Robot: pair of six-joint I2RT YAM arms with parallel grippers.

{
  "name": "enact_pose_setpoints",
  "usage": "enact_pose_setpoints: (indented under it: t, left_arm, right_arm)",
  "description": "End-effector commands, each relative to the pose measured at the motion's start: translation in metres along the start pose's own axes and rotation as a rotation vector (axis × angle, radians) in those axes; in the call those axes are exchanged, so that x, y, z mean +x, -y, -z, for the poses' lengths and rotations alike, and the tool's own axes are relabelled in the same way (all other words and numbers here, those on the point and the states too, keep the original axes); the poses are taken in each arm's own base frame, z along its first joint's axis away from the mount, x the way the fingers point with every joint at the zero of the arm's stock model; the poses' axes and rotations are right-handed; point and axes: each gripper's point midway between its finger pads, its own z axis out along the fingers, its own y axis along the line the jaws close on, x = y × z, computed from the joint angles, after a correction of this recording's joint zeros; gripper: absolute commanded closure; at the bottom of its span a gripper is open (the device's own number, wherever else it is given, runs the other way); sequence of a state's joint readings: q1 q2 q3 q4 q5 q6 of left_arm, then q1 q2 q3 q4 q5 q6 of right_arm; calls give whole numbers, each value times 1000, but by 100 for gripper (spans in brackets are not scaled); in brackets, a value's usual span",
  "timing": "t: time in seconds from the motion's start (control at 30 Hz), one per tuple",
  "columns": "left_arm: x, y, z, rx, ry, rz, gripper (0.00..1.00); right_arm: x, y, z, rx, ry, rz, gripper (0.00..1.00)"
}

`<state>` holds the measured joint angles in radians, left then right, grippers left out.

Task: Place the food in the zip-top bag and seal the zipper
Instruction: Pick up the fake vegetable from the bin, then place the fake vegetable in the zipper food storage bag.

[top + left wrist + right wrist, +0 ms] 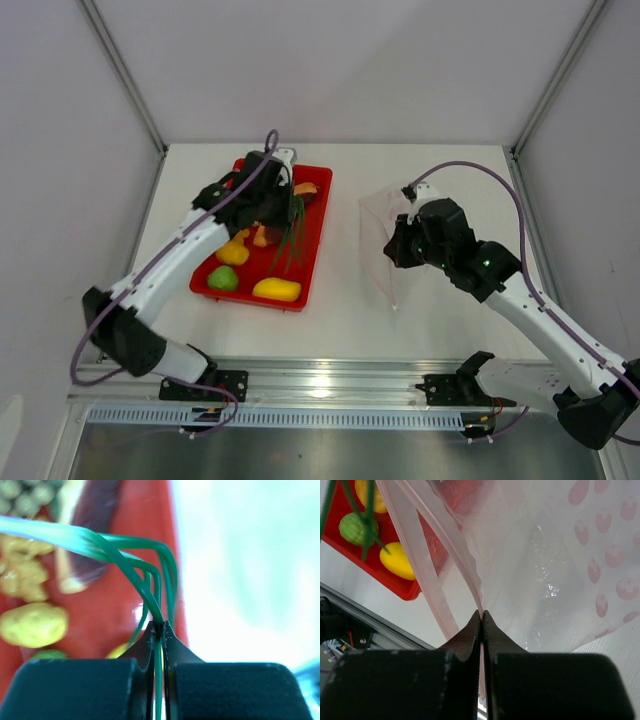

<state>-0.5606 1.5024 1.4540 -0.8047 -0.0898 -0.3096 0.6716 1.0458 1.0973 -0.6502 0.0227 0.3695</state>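
Observation:
My left gripper (159, 627) is shut on the thin green onion (125, 555), whose strands hang over the red tray (312, 255). From above, the left gripper (283, 200) sits over the tray's far half and the onion (292, 238) dangles below it. In the tray lie a yellow mango (276, 290), a green lime (223, 279), an orange fruit (233, 252), a meat slice (92, 530) and a grape cluster (20, 492). My right gripper (481, 614) is shut on the mouth edge of the clear zip-top bag (545, 555), at its pinkish zipper (420, 565). The bag (383, 215) is held up to the right of the tray.
Orange bits (20, 570) lie in the tray beside the meat slice. A metal rail (320, 380) runs along the table's near edge by the arm bases. White walls close in the table on the left, the back and the right.

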Motion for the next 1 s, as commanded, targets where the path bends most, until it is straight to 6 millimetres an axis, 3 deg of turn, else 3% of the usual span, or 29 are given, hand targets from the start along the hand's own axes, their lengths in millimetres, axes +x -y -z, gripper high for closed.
enact_pose_setpoints:
  t: [0.0, 0.13, 0.37, 0.4, 0.6, 0.97]
  left_arm:
    - [6, 45, 54, 278, 40, 6, 99]
    - [34, 89, 102, 534, 44, -61, 99]
    - [81, 132, 175, 837, 98, -182, 99]
    - [88, 141, 194, 896, 113, -216, 99]
    - [108, 158, 245, 1084, 134, -262, 99]
    - [134, 173, 268, 1345, 96, -310, 99]
  right_arm:
    - [-19, 2, 6, 23, 32, 11, 100]
    - [-17, 7, 3, 32, 17, 28, 100]
    - [-11, 15, -11, 51, -34, 42, 100]
    - [-9, 17, -15, 57, -47, 46, 100]
    - [0, 17, -23, 44, -94, 73, 100]
    - [10, -13, -16, -127, -125, 96, 100]
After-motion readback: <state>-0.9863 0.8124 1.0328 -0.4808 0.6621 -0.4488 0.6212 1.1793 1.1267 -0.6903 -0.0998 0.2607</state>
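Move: The left hand already has the green onion pinched by its leaves above the bin. The bag's open mouth lies about 21 cm to its right, some 7 cm back and 5 cm lower. The yellow mango is roughly 8 cm back and 18 cm below, 1 cm to the left; the red bin's middle is about 6 cm ahead, 6 cm left and 19 cm down. The right hand holds the bag's rim, the mouth's middle about 2 cm ahead, 3 cm left and 7 cm below. Still pinching the green onion by its leaves, the left hand sweeps it back out from over the bin by nearly 30 cm, also rising some 12 cm and edging right, while the wrist swings roughly 55 degrees clockwise to bring the white end round towards the bag's mouth. The right hand keeps its pinch on the bag's rim, easing it slightly forward and down about 3 cm. ##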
